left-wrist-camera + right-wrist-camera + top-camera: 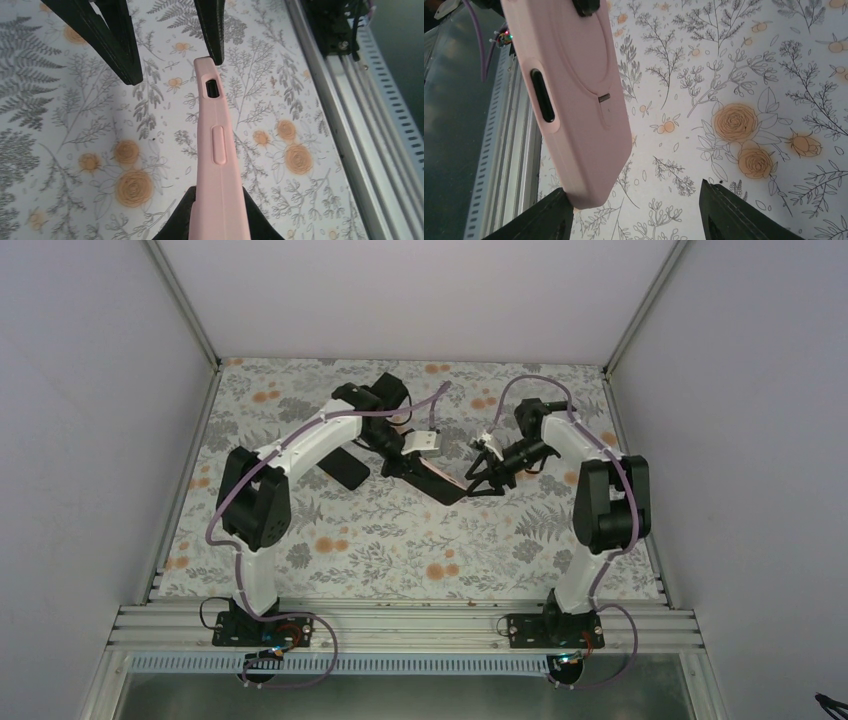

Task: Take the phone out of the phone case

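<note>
A pink phone case hangs edge-on above the floral table, with my left gripper shut across its thickness. In the top view the case shows a dark face, which looks like the phone still inside it. My right gripper is open at the case's free end. One of its fingers sits against the case's corner and the other stands well apart from it. The case's back shows a ring mark and a side cut-out. In the left wrist view the right gripper's fingers flank the case's tip.
A floral cloth covers the table. An aluminium rail runs along the near edge by both arm bases. White walls close in the left, right and back. A dark patch lies on the cloth under the left arm.
</note>
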{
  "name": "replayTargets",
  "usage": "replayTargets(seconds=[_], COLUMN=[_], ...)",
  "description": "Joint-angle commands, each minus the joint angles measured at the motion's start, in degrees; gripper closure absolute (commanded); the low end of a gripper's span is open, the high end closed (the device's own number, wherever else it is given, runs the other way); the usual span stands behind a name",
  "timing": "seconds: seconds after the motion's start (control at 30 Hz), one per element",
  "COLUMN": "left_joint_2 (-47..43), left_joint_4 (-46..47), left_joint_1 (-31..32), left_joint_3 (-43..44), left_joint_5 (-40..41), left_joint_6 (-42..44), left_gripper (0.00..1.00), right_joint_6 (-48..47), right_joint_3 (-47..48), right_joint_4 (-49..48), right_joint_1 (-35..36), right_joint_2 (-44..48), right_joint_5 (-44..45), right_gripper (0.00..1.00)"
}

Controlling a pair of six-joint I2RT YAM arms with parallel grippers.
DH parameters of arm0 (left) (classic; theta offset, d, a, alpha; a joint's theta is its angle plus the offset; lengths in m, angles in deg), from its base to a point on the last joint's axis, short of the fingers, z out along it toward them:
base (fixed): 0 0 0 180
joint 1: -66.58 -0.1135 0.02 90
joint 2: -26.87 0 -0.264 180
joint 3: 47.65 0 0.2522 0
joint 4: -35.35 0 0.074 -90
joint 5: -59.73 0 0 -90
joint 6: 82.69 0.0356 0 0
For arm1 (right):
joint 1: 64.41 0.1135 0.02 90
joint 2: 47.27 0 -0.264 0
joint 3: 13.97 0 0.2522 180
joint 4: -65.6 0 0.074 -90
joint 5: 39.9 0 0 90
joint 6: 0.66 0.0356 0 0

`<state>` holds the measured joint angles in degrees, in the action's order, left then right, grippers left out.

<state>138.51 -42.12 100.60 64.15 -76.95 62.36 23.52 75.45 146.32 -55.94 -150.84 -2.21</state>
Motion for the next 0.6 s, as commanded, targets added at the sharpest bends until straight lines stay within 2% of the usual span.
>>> replayTargets(seconds=[0.0, 0.2, 0.4, 0.57], left_joint_2=[-4.7, -4.7, -4.9, -3.2], left_joint_4=[-11.8, -14.0, -14.0, -13.9], left_joint_1=[5.1, 5.3, 5.4, 4.9], left_joint_3=[2.5, 4.1, 3.7, 4.3], left_joint_5=[-11.7, -13.2, -14.4, -12.3], left_joint_6=[5.8, 6.7, 6.9, 7.1], left_gripper=[0.98, 0.98, 0.98, 0.98], right_joint_6=[-3.0, -2.1, 1.4, -0.5], right_joint_3=[8.4, 11.6, 9.1, 9.7], right_joint_4=[-5.2, -8.6, -18.8, -13.5], right_joint_1=[-3.8, -4.4, -5.6, -5.6], right_joint_2=[-5.6, -9.2, -7.4, -5.4], right_joint_5=[6.5, 10.7, 14.8, 13.0], right_gripper=[0.36, 0.38, 0.38, 0.36])
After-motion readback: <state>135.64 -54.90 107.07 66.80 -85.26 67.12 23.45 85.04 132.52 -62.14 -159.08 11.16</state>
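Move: The cased phone hangs by one end from the left fingers, its middle about 5 cm right of the left hand, 2 cm back and 3 cm below. From the right hand that middle is some 9 cm left, level fore and aft, and about 1 cm above. The other black phone lies on the table roughly 13 cm left of the left hand, 6 cm ahead and 16 cm below. Against the phone case's free end, the half-open right hand's finger first keeps bearing forward, creeping 2–3 cm while the left hand, still gripping the phone, gives about a centimetre. Then they part sharply: the right hand shoots forward and rightward off the case, dipping and tilting some 20 degrees, about 11 cm forward in all; the left swings back about 8 cm, rising and turning slightly clockwise. ##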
